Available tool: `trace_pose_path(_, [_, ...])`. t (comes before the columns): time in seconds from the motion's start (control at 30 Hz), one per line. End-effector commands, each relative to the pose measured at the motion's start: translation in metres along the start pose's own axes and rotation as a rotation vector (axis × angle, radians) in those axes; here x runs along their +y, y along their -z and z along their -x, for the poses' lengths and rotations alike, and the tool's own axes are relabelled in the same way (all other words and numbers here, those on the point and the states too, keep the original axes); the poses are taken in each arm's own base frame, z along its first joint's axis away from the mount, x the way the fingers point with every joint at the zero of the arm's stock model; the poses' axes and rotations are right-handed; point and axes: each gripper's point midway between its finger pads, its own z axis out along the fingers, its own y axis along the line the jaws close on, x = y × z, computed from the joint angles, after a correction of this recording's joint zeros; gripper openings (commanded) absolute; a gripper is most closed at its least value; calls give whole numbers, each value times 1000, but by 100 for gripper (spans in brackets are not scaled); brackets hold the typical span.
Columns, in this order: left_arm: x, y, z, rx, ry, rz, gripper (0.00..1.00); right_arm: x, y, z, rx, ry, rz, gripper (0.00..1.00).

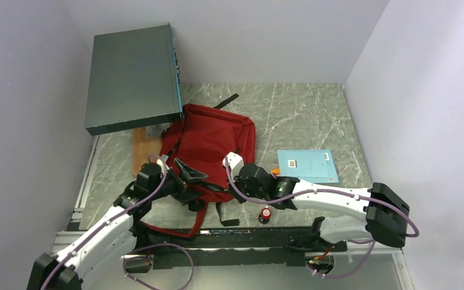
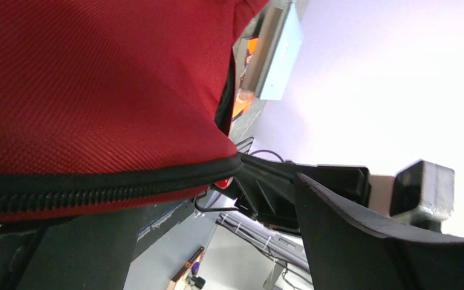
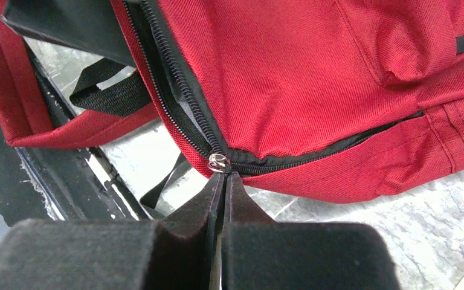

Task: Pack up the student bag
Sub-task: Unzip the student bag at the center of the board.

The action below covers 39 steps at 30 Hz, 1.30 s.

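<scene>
The student bag (image 1: 208,142), dark red fabric, lies flat in the middle of the table with its straps toward the arms. My right gripper (image 1: 232,164) is at its near edge. In the right wrist view, that gripper (image 3: 223,176) is shut, with its tips pinched on the zipper pull just below the metal slider ring (image 3: 218,162). The black zip (image 3: 175,84) gapes open to the left of the slider. My left gripper (image 1: 190,175) stands open at the bag's near left edge. The zip edge (image 2: 96,187) runs just above its wide gap (image 2: 217,241).
A large grey-blue box (image 1: 133,75) leans at the back left over a wooden board (image 1: 140,151). A light blue booklet (image 1: 308,165) lies to the right of the bag. A small red-capped item (image 1: 266,213) stands near the front rail (image 1: 248,232).
</scene>
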Motion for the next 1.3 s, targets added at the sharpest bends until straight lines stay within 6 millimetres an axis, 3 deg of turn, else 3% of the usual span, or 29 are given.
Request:
trace_pose_path(0.0, [-29, -15, 11, -54, 44, -51, 86, 8, 2, 37, -96, -13, -12, 0])
trace_pose_path(0.07, [-20, -18, 18, -92, 38, -19, 58, 2, 3, 34, -90, -21, -50, 0])
trace_pose_path(0.13, [-13, -16, 26, -150, 25, -12, 14, -11, 5, 28, -82, -47, -122, 0])
trace_pose_path(0.17, [-4, -14, 31, -183, 31, 14, 1, -19, 8, 24, -77, -57, -164, 0])
trace_pose_path(0.33, [27, 0, 50, -313, -27, 48, 0, -68, 29, 1, -59, -159, -421, 0])
trace_pose_path(0.53, [44, 2, 46, -302, -23, -49, 0, -123, 41, -20, -38, -262, -579, 0])
trace_pose_path(0.7, [35, 6, 45, -304, -93, -74, 0, -144, 39, -26, -1, -294, -616, 0])
trace_pose_path(0.87, [34, 11, 44, -307, -123, -50, 0, -144, 36, 2, -49, -311, -582, 0])
trace_pose_path(1.07, [37, 9, 41, -287, -126, -53, 0, -175, 19, -31, 31, -459, -628, 0])
trace_pose_path(1.27, [46, 10, 37, -276, -130, -47, 0, -184, 32, -11, -43, -431, -652, 0])
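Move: The right hand still grips the zipper pull at the bag's near right corner; the right side of the bag, where the zip leads, lies about 10 cm ahead, 8 cm right and 3 cm lower. From this hand the black strap end is some 9 cm back, straight behind, and the red-capped bottle about 9 cm back and 15 cm right, both roughly 8 cm lower. The left hand, wide open, has the bag's near opened edge about 1 cm ahead, 1 cm to its right and 2 cm below, with the red shoulder strap about 12 cm back, 3 cm left and 8 cm lower. Keeping its pinch on the zipper pull, the right hand starts slowly, then drags it forward and to the right along the zip for about 13 cm, rising a little over the corner before dipping to end about 3 cm lower, while the wrist turns some 35 degrees clockwise. Early on the left hand dips 2 cm and eases forward as its fingers shut on the bag's near opened edge, then it draws about 4 cm to the left, sinks slightly and stays there holding the cloth against the right hand's pull. ##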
